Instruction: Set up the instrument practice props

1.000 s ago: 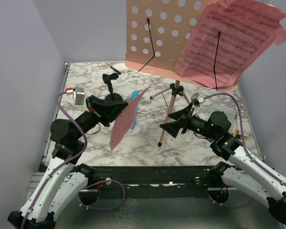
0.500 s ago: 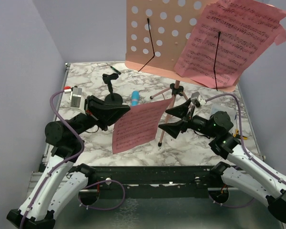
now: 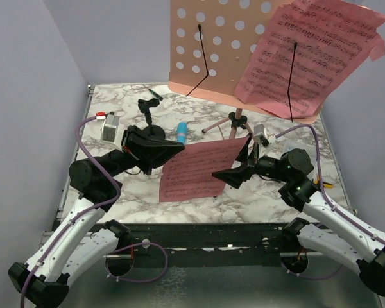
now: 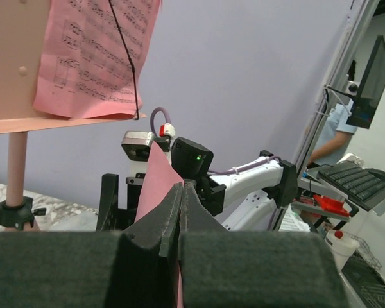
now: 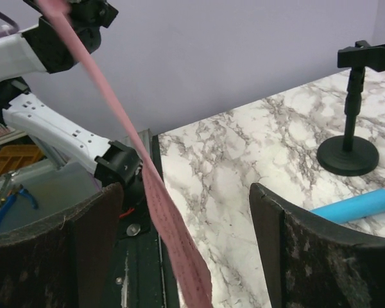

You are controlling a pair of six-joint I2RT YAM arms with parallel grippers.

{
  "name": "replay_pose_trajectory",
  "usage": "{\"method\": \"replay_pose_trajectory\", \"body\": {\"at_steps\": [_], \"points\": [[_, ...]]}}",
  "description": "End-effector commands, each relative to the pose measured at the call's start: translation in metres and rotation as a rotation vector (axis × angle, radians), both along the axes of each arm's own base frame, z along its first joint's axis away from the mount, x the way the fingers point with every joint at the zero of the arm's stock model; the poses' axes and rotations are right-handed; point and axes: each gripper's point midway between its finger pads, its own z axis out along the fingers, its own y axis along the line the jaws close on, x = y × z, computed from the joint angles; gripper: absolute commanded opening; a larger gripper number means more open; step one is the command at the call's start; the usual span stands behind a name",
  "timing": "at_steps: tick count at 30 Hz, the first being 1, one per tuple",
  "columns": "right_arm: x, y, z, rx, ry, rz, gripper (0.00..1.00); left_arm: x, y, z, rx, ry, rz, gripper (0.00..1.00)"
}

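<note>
The salmon-pink music stand [image 3: 218, 45] rises at the back on thin tripod legs [image 3: 234, 123]. One pink sheet-music page [image 3: 311, 51] rests on the right of its desk under a black wire. My left gripper [image 3: 178, 149] is shut on the left edge of a second pink page [image 3: 199, 170], holding it above the table; the left wrist view shows that page [image 4: 155, 179] pinched between the pads. My right gripper [image 3: 242, 164] stands open around the page's right edge, and the page [image 5: 155, 212] hangs edge-on between its fingers without touching them. The light-blue stick [image 3: 181, 131] lies on the table behind the page.
A small black clamp stand [image 3: 151, 125] stands left of the stick and shows in the right wrist view [image 5: 350, 131]. A dark pen [image 3: 155, 95] lies at the back of the marble table [image 3: 115, 186]. Purple walls close both sides. The stand's desk overhangs the back.
My left gripper has swung the held page to the right and flatter, and its right edge has come between the right gripper's fingers. The right jaws have narrowed a little.
</note>
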Motion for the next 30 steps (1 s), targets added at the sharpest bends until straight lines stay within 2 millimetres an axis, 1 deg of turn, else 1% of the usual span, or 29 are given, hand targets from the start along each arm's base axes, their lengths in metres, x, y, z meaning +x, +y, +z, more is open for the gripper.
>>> {"method": "replay_pose_trajectory", "body": {"at_steps": [1,6,13,17,20,21,22,25,27,28,30], "points": [[-0.016,0.001,0.019,0.039,-0.049,0.078,0.79,-0.005,-0.002,0.008,-0.040,-0.044,-0.012,0.00],[-0.026,0.000,0.025,0.057,-0.054,0.118,0.56,0.003,-0.004,0.006,-0.053,-0.029,0.013,0.00],[-0.032,-0.004,0.033,0.080,-0.067,0.125,0.14,0.012,-0.002,0.001,-0.080,-0.009,0.056,0.00],[-0.032,-0.008,0.035,0.075,-0.071,0.098,0.01,0.022,-0.002,-0.007,-0.083,0.012,0.093,0.00],[-0.030,-0.010,0.034,0.068,-0.071,0.076,0.01,0.030,-0.004,-0.015,-0.077,0.034,0.114,0.00],[-0.030,-0.011,0.034,0.065,-0.071,0.071,0.01,0.033,-0.005,-0.019,-0.072,0.039,0.121,0.05],[-0.030,-0.011,0.033,0.062,-0.069,0.067,0.01,0.036,-0.005,-0.022,-0.070,0.044,0.131,0.14],[-0.028,-0.012,0.033,0.056,-0.065,0.056,0.01,0.043,-0.006,-0.031,-0.057,0.055,0.163,0.50],[-0.029,-0.012,0.033,0.049,-0.066,0.053,0.01,0.047,-0.006,-0.039,-0.035,0.052,0.182,0.69],[-0.029,-0.013,0.034,0.047,-0.066,0.051,0.01,0.049,-0.006,-0.044,-0.019,0.051,0.195,0.75],[-0.030,-0.014,0.033,0.041,-0.065,0.052,0.01,0.056,-0.005,-0.055,0.012,0.067,0.238,0.83]]}}
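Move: The right hand's part-open fingers straddle the right edge of the pink sheet music; the sheet's middle lies about 7 cm to that hand's left, 2 cm back and near its height. The left hand already grips the upper left corner, with the sheet's middle roughly 7 cm to its right and 12 cm below. From the right hand, the blue tube lies about 20 cm ahead, 15 cm left and 29 cm below; the music stand's post is about 22 cm ahead and 4 cm right. The right fingers shut on the sheet's right edge and pinch it while that hand draws back about 3 cm and rises some 2 cm. With the right grip made, the left hand, easing forward and later down by about 4 cm each, spreads its fingers and lets go of the corner, the open jaws staying around the paper's left edge. ##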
